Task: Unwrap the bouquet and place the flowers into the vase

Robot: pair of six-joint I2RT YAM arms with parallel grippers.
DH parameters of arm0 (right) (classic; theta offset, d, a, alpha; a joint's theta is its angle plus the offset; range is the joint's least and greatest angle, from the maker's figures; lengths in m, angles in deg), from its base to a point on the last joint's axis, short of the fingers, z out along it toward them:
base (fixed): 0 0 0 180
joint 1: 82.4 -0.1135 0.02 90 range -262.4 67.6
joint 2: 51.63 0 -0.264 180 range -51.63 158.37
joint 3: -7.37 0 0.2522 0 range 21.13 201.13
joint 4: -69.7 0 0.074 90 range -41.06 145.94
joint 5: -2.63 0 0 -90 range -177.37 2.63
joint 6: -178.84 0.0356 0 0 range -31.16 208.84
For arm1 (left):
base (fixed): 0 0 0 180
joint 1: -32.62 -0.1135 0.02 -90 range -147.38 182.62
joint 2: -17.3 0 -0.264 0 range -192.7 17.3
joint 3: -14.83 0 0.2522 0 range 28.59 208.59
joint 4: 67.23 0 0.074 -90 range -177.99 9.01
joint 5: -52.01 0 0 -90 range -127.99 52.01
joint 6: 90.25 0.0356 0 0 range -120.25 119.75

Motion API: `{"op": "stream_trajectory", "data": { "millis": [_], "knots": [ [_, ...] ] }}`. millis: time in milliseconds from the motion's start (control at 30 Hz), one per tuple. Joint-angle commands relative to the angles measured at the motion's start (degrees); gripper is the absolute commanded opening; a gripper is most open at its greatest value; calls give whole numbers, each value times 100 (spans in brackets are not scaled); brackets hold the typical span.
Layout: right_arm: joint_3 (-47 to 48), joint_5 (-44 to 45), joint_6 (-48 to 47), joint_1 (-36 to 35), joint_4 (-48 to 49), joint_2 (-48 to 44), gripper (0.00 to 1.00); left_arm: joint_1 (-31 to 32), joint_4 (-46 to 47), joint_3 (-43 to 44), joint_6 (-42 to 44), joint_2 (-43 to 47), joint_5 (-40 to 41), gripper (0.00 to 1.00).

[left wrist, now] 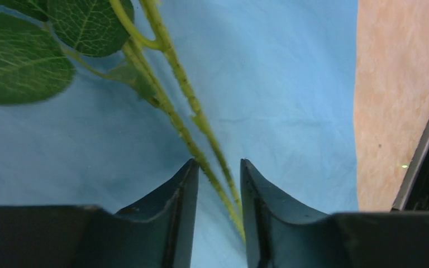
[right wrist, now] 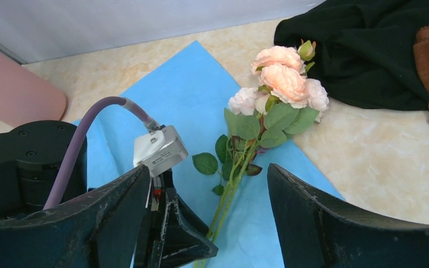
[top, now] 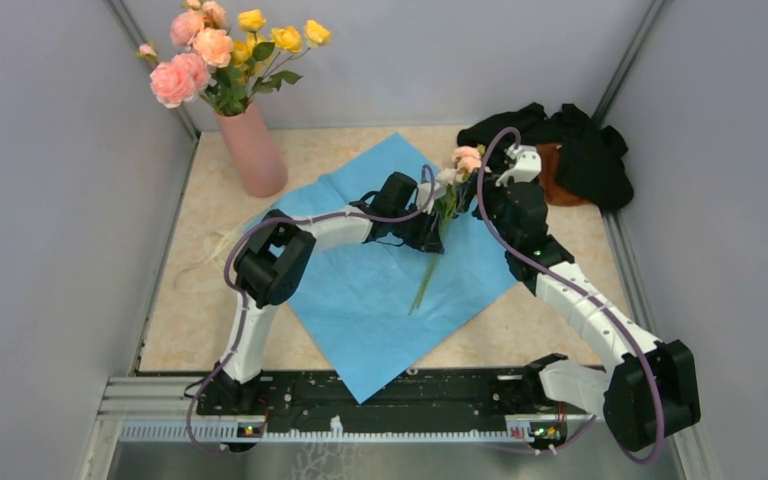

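The bouquet's blue wrapping paper (top: 380,300) lies spread flat on the table. On it lie a few flowers (top: 467,157) with peach and white heads at the paper's far right corner and green stems (top: 426,283) running toward me. My left gripper (top: 432,232) straddles those stems (left wrist: 184,89); its jaws (left wrist: 218,162) stand narrowly apart, two stems slanting between them. My right gripper (top: 488,190) hovers open (right wrist: 208,166) just right of the stems, nothing between its fingers, and the flowers (right wrist: 282,78) lie ahead of it. The salmon-pink vase (top: 253,150) stands far left holding several flowers (top: 210,50).
A black and brown cloth heap (top: 570,140) lies at the far right, just behind the flower heads. A cream ribbon (top: 215,245) lies on the table left of the paper. Grey walls close in on both sides, and the two grippers are close together.
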Motion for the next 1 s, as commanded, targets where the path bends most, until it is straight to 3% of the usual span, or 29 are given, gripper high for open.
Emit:
{"op": "stream_trajectory", "data": {
  "millis": [0, 133, 167, 600, 833, 967],
  "knots": [
    [-13, -111, -15, 56, 225, 43, 76, 46, 194, 67, 69, 45, 41, 30],
    [-26, -150, -13, 58, 243, 101, 76, 55, 420, -145, 60, 298, 279, 3],
    [-34, -166, -13, 58, 252, 111, 76, 56, 496, -217, 56, 384, 325, 0],
    [-112, -247, 32, 66, 352, 223, 76, 54, 1255, -1226, -94, 1827, 1214, 0],
    [-149, -275, 59, 67, 394, 204, 76, 26, 876, -1337, -216, 2210, 2634, 0],
    [-182, -293, 75, 66, 438, 202, 76, -69, 1157, -1607, -152, 2506, 2964, 0]
  ]
}}
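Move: The two rose stems lie right between the left hand's open fingers, about 1 cm below the hand point. Their white blossoms are some 15 cm ahead and 3 cm to the right; the peach blossoms are about 19 cm ahead and 7 cm right. The vase stands roughly 37 cm left and 13 cm ahead, its middle about 10 cm higher. From the right hand, the gripped part of the stems is about 6 cm left, 1 cm back and 19 cm down. Pinching one rose stem on the blue paper, the left hand's half-open fingers shut fully, then lift it about 11 cm, drifting left and a little forward towards the vase. On the way up the wrist turns some 30 degrees, swinging the fingertips from rightward round to forward-right, counter-clockwise, and the grip stays shut. ##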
